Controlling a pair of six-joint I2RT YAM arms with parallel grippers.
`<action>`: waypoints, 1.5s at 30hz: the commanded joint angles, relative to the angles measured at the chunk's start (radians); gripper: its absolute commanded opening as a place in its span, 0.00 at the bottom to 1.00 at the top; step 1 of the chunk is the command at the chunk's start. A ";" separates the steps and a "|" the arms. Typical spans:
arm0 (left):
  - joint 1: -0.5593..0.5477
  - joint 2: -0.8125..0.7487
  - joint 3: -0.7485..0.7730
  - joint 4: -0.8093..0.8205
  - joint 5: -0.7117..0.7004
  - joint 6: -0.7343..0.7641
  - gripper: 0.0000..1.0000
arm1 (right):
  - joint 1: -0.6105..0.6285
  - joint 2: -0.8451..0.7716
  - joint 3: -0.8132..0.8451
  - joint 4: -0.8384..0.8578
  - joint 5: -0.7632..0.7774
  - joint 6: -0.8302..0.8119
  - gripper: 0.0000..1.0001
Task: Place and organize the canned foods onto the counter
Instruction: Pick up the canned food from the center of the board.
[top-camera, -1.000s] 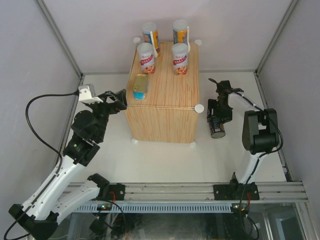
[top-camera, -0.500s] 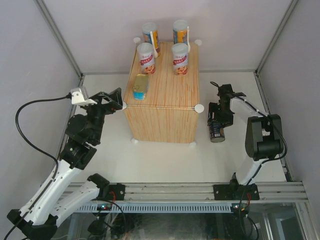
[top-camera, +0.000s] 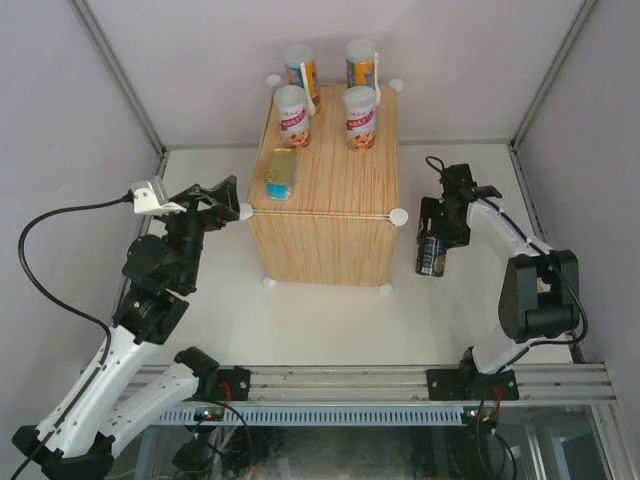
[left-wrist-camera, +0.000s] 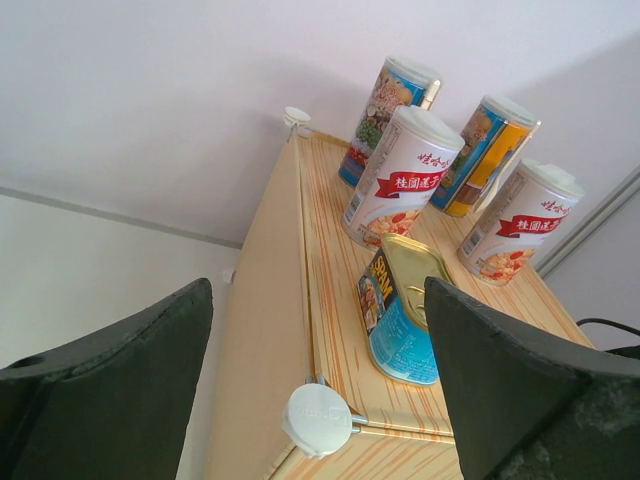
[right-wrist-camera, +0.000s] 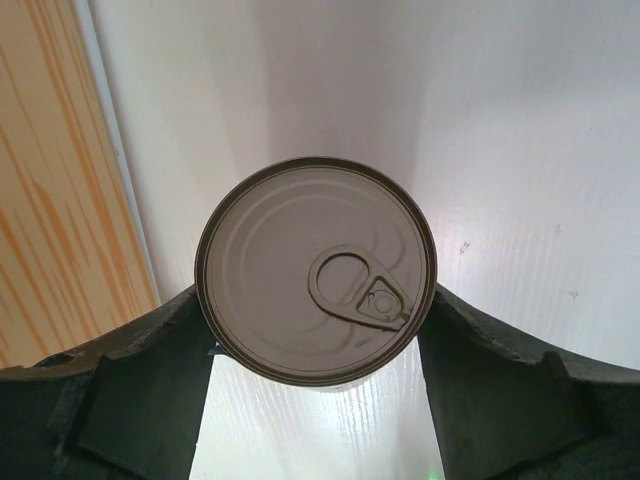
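The wood-grain counter (top-camera: 340, 195) carries two tall blue-orange cans (top-camera: 301, 70) (top-camera: 360, 62) at the back. Two white-red cans (top-camera: 292, 115) (top-camera: 360, 117) stand in front of them, and a flat gold-blue tin (top-camera: 282, 173) lies near the left front corner. My right gripper (top-camera: 433, 238) is shut on the dark can (top-camera: 431, 257), just right of the counter's front corner. In the right wrist view both fingers (right-wrist-camera: 150, 380) press the sides of the dark can (right-wrist-camera: 316, 270), whose pull-tab lid faces up. My left gripper (top-camera: 218, 198) stands open and holds nothing, left of the counter's corner knob (left-wrist-camera: 318, 420).
White round knobs (top-camera: 398, 216) stick out at the counter's corners. Grey walls close in the white floor (top-camera: 330, 320) on three sides. In the left wrist view the tin (left-wrist-camera: 400, 315) and the white-red cans (left-wrist-camera: 400, 175) lie beyond the open fingers (left-wrist-camera: 110, 380).
My left gripper has barely moved. The right gripper has risen slightly with the dark can.
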 joint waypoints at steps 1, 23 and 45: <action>0.005 0.004 0.037 0.015 -0.013 -0.022 0.90 | 0.005 -0.086 0.008 0.065 0.020 0.022 0.00; 0.006 0.052 0.067 0.055 -0.035 -0.008 0.90 | -0.036 -0.242 0.068 0.091 0.061 0.019 0.00; 0.005 0.093 0.093 0.095 -0.029 0.013 0.90 | -0.022 -0.314 0.360 0.000 0.144 -0.011 0.00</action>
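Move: The black can is already between my right fingers, clear of the table. The free front-right spot on the wooden counter's top lies about 20 cm to my right hand's left, 7 cm ahead and some 19 cm higher. The counter's right side stands about 10 cm left and 10 ahead. Beyond the spot, a white-capped can is about 16 cm ahead and 20 left of my hand. From my left hand the spot is roughly 24 cm right, 11 ahead and 13 below. Keeping the black can pinched, my right hand climbs about 16 cm beside the counter's right side, slowly at first and then faster, while my wrist tips the down-pointing fingers some 25 degrees up towards forward. My open, empty left hand only eases about 2 cm ahead. ##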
